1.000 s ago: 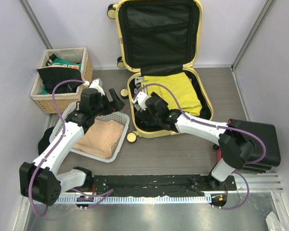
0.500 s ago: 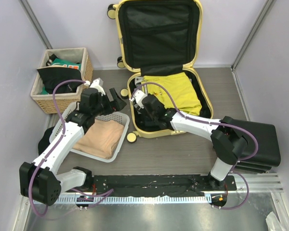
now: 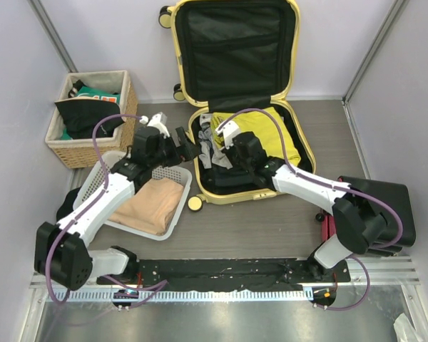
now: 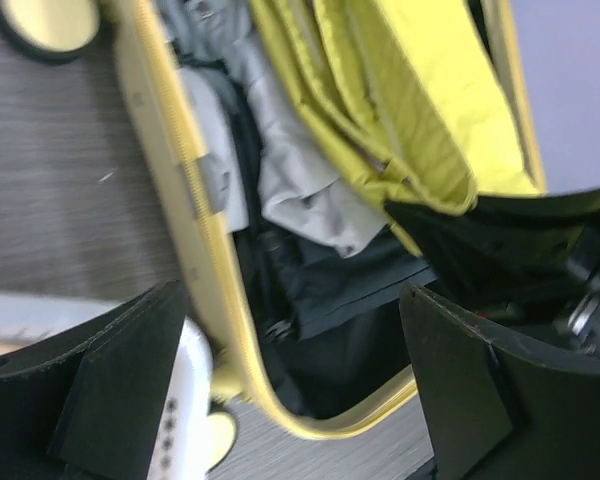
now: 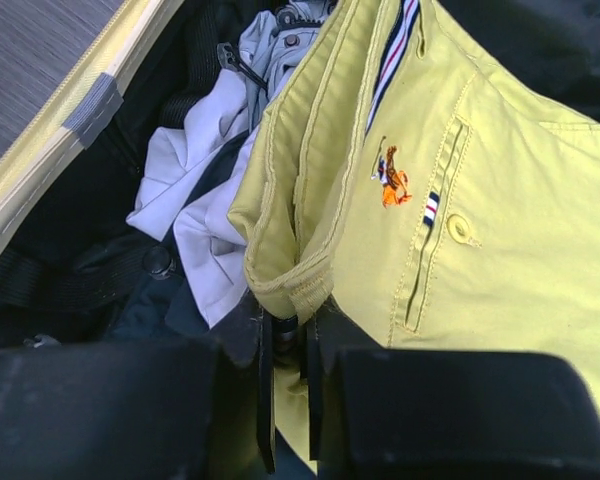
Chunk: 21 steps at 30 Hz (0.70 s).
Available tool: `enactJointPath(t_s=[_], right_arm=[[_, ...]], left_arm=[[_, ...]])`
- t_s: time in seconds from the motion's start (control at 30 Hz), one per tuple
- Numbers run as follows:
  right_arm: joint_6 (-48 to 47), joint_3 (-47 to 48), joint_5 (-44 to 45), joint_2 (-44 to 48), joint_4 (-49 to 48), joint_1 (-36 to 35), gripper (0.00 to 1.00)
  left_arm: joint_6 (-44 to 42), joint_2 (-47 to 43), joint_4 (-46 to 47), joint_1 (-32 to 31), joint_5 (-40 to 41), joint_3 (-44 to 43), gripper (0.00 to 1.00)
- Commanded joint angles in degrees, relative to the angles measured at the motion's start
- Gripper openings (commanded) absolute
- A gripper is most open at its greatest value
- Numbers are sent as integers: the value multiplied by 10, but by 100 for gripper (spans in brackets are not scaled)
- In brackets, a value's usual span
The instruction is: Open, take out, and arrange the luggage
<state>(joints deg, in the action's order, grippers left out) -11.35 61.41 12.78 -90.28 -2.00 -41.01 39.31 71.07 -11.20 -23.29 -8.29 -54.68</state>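
The pale-yellow luggage (image 3: 235, 50) lies open at the back of the table, lid upright, its rim (image 4: 165, 150) also showing in the left wrist view. In the lower shell lie a folded yellow garment (image 3: 271, 132) and a grey-white one (image 3: 205, 146) over dark clothes. My right gripper (image 3: 232, 146) is inside the shell, shut on the yellow garment's (image 5: 500, 180) hemmed edge, which bunches between the jaws (image 5: 288, 325). My left gripper (image 3: 182, 142) hovers open just left of the luggage's rim; its fingers (image 4: 300, 370) straddle the near left corner and hold nothing.
A wicker basket (image 3: 93, 153) with dark and green clothes stands at the back left. A white laundry basket (image 3: 100, 178) holding a beige cloth (image 3: 153, 203) sits under my left arm. A black hard case (image 3: 385, 206) stands at the right. Grey walls close in on both sides.
My right gripper has closed on the yellow garment's edge and shifted slightly back and right. My left gripper has moved right and back, toward the luggage's rim.
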Motion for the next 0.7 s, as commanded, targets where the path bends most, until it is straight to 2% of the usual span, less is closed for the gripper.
enactJointPath(t_s=[0.0,0.17,0.33,0.67], right_arm=[[34,-44,-2,83,-96,5,1],[57,-120,0,156,-161,5,1],[80,-160,-1,193,-182,5,1],[88,-179,-10,220,-174,5,1]], left_arm=[[59,40,109,-21,-10,-46,92],[143,134,220,-26,-25,-61,93],[233,225,317,-42,-73,-95,92],[272,332,360,-88,-84,-152,92]])
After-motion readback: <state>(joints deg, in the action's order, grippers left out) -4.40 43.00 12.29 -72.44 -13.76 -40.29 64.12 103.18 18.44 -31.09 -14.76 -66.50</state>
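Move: From the left hand, open above the suitcase's left rim (rim 1 cm to the right, roughly 12 cm lower), the yellow shorts' waistband lies about 12 cm right, 5 cm ahead and 4 cm down. The grey clothes are some 9 cm right, 2 cm back and 12 cm below. The right hand already pinches the band's near corner: the rest of the waistband runs about 4 cm ahead and 1 cm left of it, level, with the shorts' body roughly 15 cm right, 3 cm ahead, 4 cm down. With its fingers wide open, the left hand reaches around the waistband just beyond the right hand's pinch: about 14 cm right and 8 cm forward, rising slightly, then dipping some 3 cm, its left side rolling down about 25 degrees. The right hand keeps its pinch on the corner and draws it roughly 4 cm back, 4 cm right and 3 cm up, easing to a stop. ##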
